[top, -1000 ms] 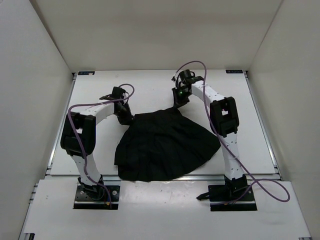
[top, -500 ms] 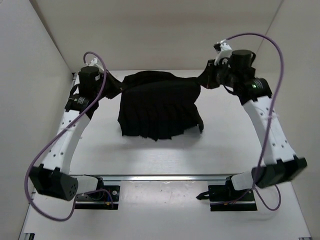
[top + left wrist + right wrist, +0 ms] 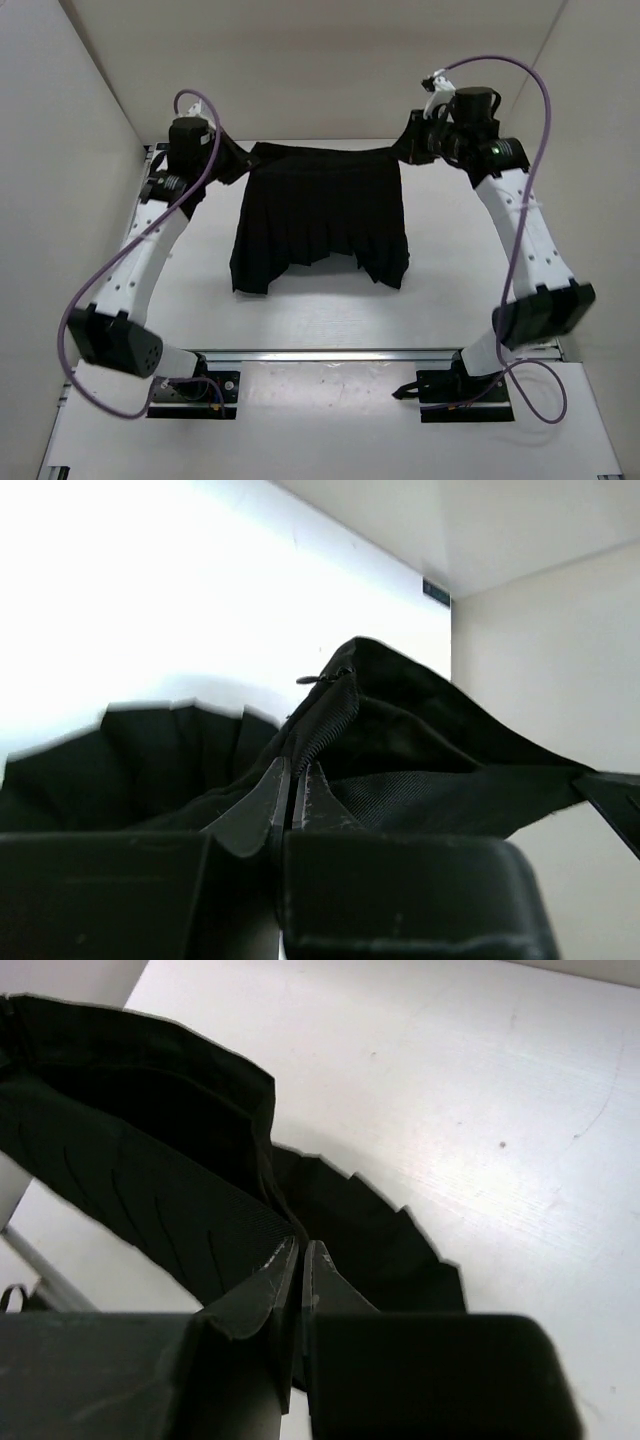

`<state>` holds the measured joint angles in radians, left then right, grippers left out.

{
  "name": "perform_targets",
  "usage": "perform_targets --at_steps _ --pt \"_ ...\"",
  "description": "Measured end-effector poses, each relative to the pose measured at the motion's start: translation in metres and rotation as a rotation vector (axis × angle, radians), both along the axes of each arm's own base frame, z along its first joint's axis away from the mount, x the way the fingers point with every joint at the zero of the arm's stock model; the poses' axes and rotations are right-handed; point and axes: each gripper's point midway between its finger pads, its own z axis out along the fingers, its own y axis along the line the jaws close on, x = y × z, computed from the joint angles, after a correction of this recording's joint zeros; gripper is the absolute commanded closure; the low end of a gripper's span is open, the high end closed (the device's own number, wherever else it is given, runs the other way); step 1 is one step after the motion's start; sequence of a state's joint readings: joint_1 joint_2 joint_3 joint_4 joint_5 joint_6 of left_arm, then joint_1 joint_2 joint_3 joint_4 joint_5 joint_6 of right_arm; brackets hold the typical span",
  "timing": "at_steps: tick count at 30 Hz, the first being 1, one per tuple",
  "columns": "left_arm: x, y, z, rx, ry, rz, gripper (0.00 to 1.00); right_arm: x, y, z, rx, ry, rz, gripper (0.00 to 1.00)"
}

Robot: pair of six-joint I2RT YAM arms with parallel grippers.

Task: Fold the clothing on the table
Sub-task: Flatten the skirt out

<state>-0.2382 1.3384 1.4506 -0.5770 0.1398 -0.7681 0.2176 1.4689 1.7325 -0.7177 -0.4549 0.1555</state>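
Note:
The clothing (image 3: 320, 215), a black pleated skirt, hangs stretched between my two raised arms above the white table (image 3: 450, 290), waistband up and hem ragged below. My left gripper (image 3: 242, 158) is shut on the waistband's left end. In the left wrist view the gripper (image 3: 296, 770) pinches the fabric beside a zipper, with the waistband (image 3: 450, 780) running off to the right. My right gripper (image 3: 404, 150) is shut on the waistband's right end. In the right wrist view the gripper (image 3: 301, 1248) clamps the clothing (image 3: 150, 1190), and pleats (image 3: 380, 1230) hang below it.
White walls enclose the table on the left, the back and the right. A metal rail (image 3: 340, 354) runs along the near edge by the arm bases. Purple cables (image 3: 545, 120) loop off both arms.
Both arms swung up from the low heap near the front and lifted the skirt. It now hangs spread wide and flatter than half a second ago.

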Motion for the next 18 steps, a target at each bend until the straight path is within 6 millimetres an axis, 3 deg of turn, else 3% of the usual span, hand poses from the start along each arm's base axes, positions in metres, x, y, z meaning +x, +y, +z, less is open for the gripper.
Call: perform_targets --at_steps 5,7,9,15,18 --pt "0.067 -0.007 -0.006 -0.002 0.005 0.014 1.0 0.083 0.006 -0.016 -0.003 0.039 -0.028 1.0" --pt "0.092 -0.005 -0.002 -0.013 -0.015 0.02 1.0 0.111 0.008 -0.01 0.015 0.011 -0.036 1.0" --pt "0.107 -0.003 0.005 -0.019 -0.05 0.025 1.0 0.125 0.01 0.0 0.032 -0.021 -0.037 1.0" --pt "0.109 0.0 0.058 -0.033 -0.232 0.018 1.0 0.12 0.002 0.053 0.099 -0.154 -0.019 1.0" --pt "0.083 -0.002 0.055 -0.046 -0.276 0.0 1.0 0.102 0.001 0.041 0.095 -0.138 0.002 1.0"
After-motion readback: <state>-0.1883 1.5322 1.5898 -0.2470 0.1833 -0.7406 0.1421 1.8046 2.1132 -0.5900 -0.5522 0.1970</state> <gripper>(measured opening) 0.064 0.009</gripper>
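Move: Both hands already hold the black skirt up by its two waistband corners, about 30 cm apart. From the left hand the skirt's middle lies some 15 cm to the right, 5 cm back and 16 cm down, the middle of its hem about 9 cm back. From the right hand the skirt's middle is 15 cm to the left, 5 cm back and 18 cm down. The table's far edge runs roughly 30 cm ahead of both hands, over 30 cm below. Keeping their shut grips on the waistband corners and staying about as far apart, both hands swing the hanging skirt fast and nearly level forward towards the far edge of the table, some 12 cm within the first third of a second. They then climb about 5 cm at the far end of the swing, the left fingers tipping up some 15 degrees and the right ones a little less, and finally start back towards the bases by 2 to 3 cm, still high over the table. ##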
